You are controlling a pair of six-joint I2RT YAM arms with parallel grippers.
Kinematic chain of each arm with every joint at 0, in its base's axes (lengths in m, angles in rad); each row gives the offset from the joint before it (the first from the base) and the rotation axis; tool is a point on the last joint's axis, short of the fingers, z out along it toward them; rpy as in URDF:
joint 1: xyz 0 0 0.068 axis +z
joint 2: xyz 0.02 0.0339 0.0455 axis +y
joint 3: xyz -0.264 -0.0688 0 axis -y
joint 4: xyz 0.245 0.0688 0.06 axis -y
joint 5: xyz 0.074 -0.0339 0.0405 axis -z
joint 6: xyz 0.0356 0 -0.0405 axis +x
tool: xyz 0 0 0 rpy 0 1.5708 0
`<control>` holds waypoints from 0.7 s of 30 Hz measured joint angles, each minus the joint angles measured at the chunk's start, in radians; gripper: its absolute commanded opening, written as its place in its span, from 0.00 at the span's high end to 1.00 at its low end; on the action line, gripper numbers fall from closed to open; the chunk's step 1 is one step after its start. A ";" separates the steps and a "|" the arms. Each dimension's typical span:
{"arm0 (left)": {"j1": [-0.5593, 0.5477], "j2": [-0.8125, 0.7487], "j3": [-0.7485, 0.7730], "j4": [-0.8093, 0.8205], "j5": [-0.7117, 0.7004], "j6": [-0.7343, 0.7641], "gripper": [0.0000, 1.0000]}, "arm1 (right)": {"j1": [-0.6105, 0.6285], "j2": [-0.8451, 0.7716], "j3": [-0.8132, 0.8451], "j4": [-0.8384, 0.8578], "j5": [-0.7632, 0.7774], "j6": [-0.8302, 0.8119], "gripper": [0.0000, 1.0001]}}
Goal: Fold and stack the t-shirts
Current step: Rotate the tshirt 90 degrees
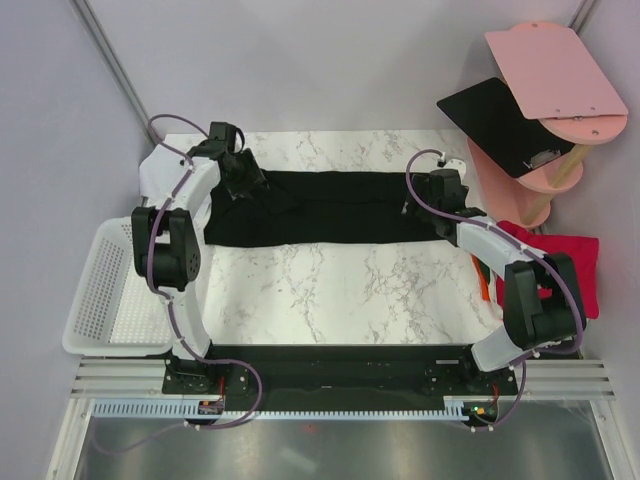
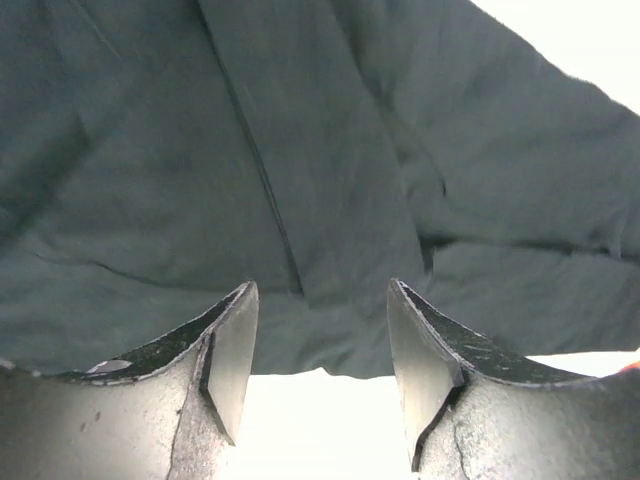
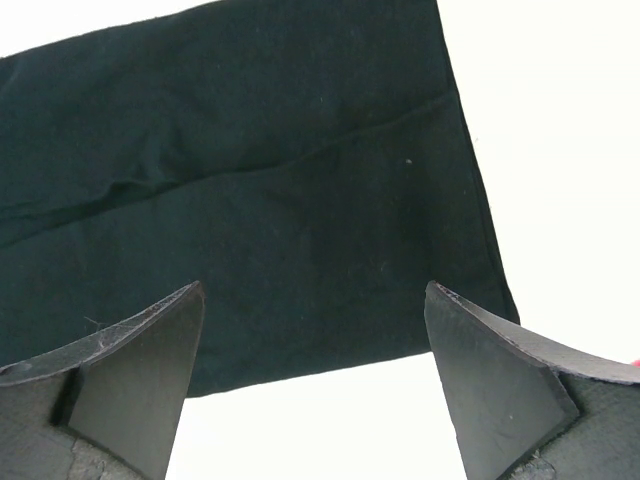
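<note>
The black t-shirt (image 1: 320, 208) lies folded into a long strip across the far half of the marble table. My left gripper (image 1: 243, 180) hovers over its left end, open and empty; the left wrist view shows the cloth (image 2: 300, 150) with its folds beyond the fingers. My right gripper (image 1: 418, 200) is over the strip's right end, open and empty; the right wrist view shows the cloth's near edge (image 3: 300, 200) between the fingers. A crimson red folded shirt (image 1: 575, 265) lies at the right edge, with orange cloth (image 1: 483, 285) showing beside the right arm. Some green cloth is in view beside the orange.
A white basket (image 1: 100, 290) stands at the left edge. A pink two-tier stand (image 1: 550, 100) at the back right carries a black board (image 1: 495, 120). The marble table (image 1: 340, 290) extends toward the arm bases.
</note>
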 measured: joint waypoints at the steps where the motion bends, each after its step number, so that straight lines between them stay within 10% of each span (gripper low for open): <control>1: -0.004 -0.022 -0.044 0.017 0.010 -0.006 0.40 | 0.000 -0.005 -0.007 0.000 -0.002 0.002 0.02; 21: -0.056 -0.019 -0.206 0.166 0.097 -0.050 0.42 | 0.000 -0.037 -0.024 -0.008 -0.004 0.007 0.02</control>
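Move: The folded black t-shirt lies crosswise under both hands. Its middle is about 16 cm to the left hand's right, 2 cm back and some 9 cm below it. The near edge right behind that hand is roughly 8 cm back. The white paper lies about 18 cm to the left hand's left and 4 cm farther out, the white basket some 30 cm left and 20 cm back. From the right hand, the t-shirt's middle is about 20 cm left, 3 cm ahead. The t-shirt's left part has the left gripper coming down over it: the hand sinks about 4 cm while shifting as far to the right, towards the shirt's middle, and first draws back some 3 cm. It rolls slightly, left side dipping, and its fingers stay a bit over half open, still clear of the cloth. ##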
